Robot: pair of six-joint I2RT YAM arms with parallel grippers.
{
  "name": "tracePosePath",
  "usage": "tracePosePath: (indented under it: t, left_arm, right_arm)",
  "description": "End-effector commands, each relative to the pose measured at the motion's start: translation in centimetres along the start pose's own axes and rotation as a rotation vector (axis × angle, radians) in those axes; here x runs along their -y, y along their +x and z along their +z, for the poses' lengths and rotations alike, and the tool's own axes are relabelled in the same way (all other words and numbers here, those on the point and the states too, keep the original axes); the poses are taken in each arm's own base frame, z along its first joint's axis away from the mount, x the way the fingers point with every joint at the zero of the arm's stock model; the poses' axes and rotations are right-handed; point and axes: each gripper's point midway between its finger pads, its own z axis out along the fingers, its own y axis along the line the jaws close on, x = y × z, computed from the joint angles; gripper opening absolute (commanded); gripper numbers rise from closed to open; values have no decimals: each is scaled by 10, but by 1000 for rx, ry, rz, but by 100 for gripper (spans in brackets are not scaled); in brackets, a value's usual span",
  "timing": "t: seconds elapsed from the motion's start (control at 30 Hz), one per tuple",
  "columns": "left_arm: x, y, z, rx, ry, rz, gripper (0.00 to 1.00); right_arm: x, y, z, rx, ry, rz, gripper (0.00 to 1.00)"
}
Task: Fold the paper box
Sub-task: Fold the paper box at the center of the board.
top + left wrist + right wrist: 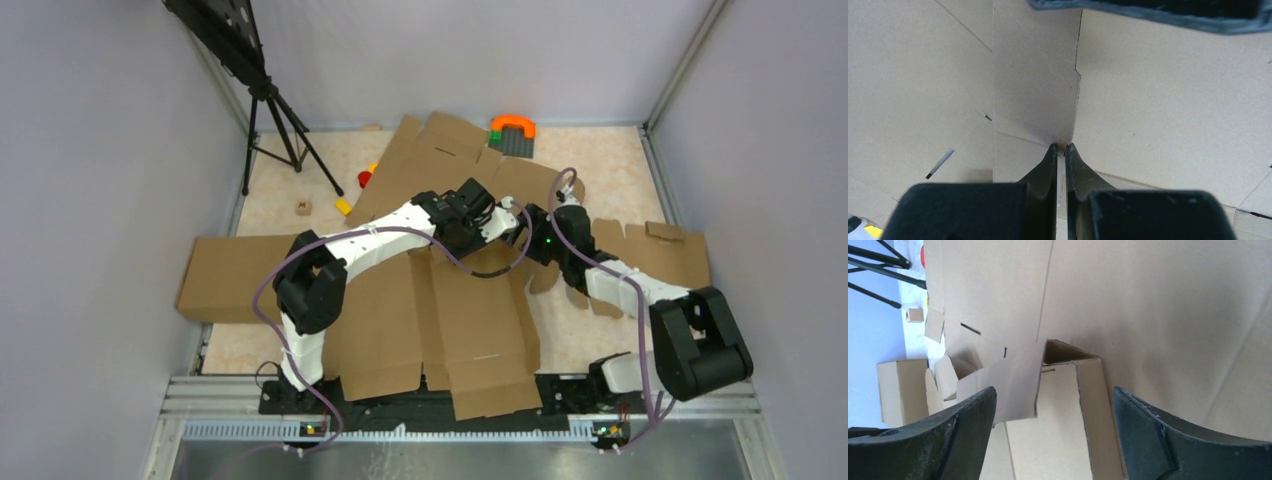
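The paper box (480, 320) is a large brown die-cut sheet lying mostly flat from the back of the table to its near edge. My left gripper (492, 220) reaches over its middle. In the left wrist view it (1061, 146) is shut, its tips pinching a thin cardboard edge where a cut meets a crease of the box (1158, 100). My right gripper (528, 236) hovers just to the right of the left one. In the right wrist view it (1053, 390) stands wide open, a raised flap (1090, 400) of the box (1148, 305) between its fingers, touching neither.
A smaller plain cardboard slab (230, 275) lies at the left, and more cardboard (660, 250) lies under the right arm. A black tripod (275, 120) stands back left. An orange-and-green toy (512, 128), red (365, 180) and yellow (343, 207) pieces and a small wooden cube (303, 207) lie behind.
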Motion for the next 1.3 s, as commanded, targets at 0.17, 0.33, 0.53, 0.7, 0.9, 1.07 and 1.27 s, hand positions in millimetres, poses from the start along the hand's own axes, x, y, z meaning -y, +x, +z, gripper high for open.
tracePosePath:
  t: [0.17,0.33,0.53,0.7,0.9,1.07,1.27]
  left_arm:
    - [12,-9,1,21,42,-7,10]
    - [3,-18,-3,42,-1,-33,42]
    - [-13,-38,-24,106,-79,-29,55]
    - [-33,-47,-56,167,-201,-54,62]
    - [-53,-36,-90,295,-363,-127,73]
    - [-73,-2,-120,415,-469,-313,84]
    - [-88,65,-145,485,-505,-840,99]
  right_arm:
    - [-28,-7,21,-70,-86,-42,67]
    - [-21,-1,25,-92,-64,-42,61]
    - [-19,0,26,-99,-56,-58,61]
    - [-22,-2,27,-99,-59,-69,61]
    - [-24,-3,29,-101,-71,-68,61]
    - [-25,-2,30,-109,-74,-70,60]
    - [-24,-2,31,-111,-72,-81,60]
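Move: Right at the left hand's shut fingertips, about 1 cm below, is the far-left corner of the paper box's centre section. The left panel's far inner corner lies some 10 cm to the left, 1 cm back and 5 cm down; a yellow block, about 23 cm left and 7 cm ahead. From the right hand, the far-right corner, where end panel meets right wall, is roughly 2 cm ahead, 3 cm left and 3 cm lower. Opening its fingers wide over the far-left corner, the left hand comes free, rises about 9 cm and then swings some 11 cm left, over the left panel, turning about 30 degrees counter-clockwise. The right hand eases 2 to 3 cm left and forward, slightly down, and closes by about a quarter around the far-right corner, one finger against the end panel and the other against the right wall, then holds there. ##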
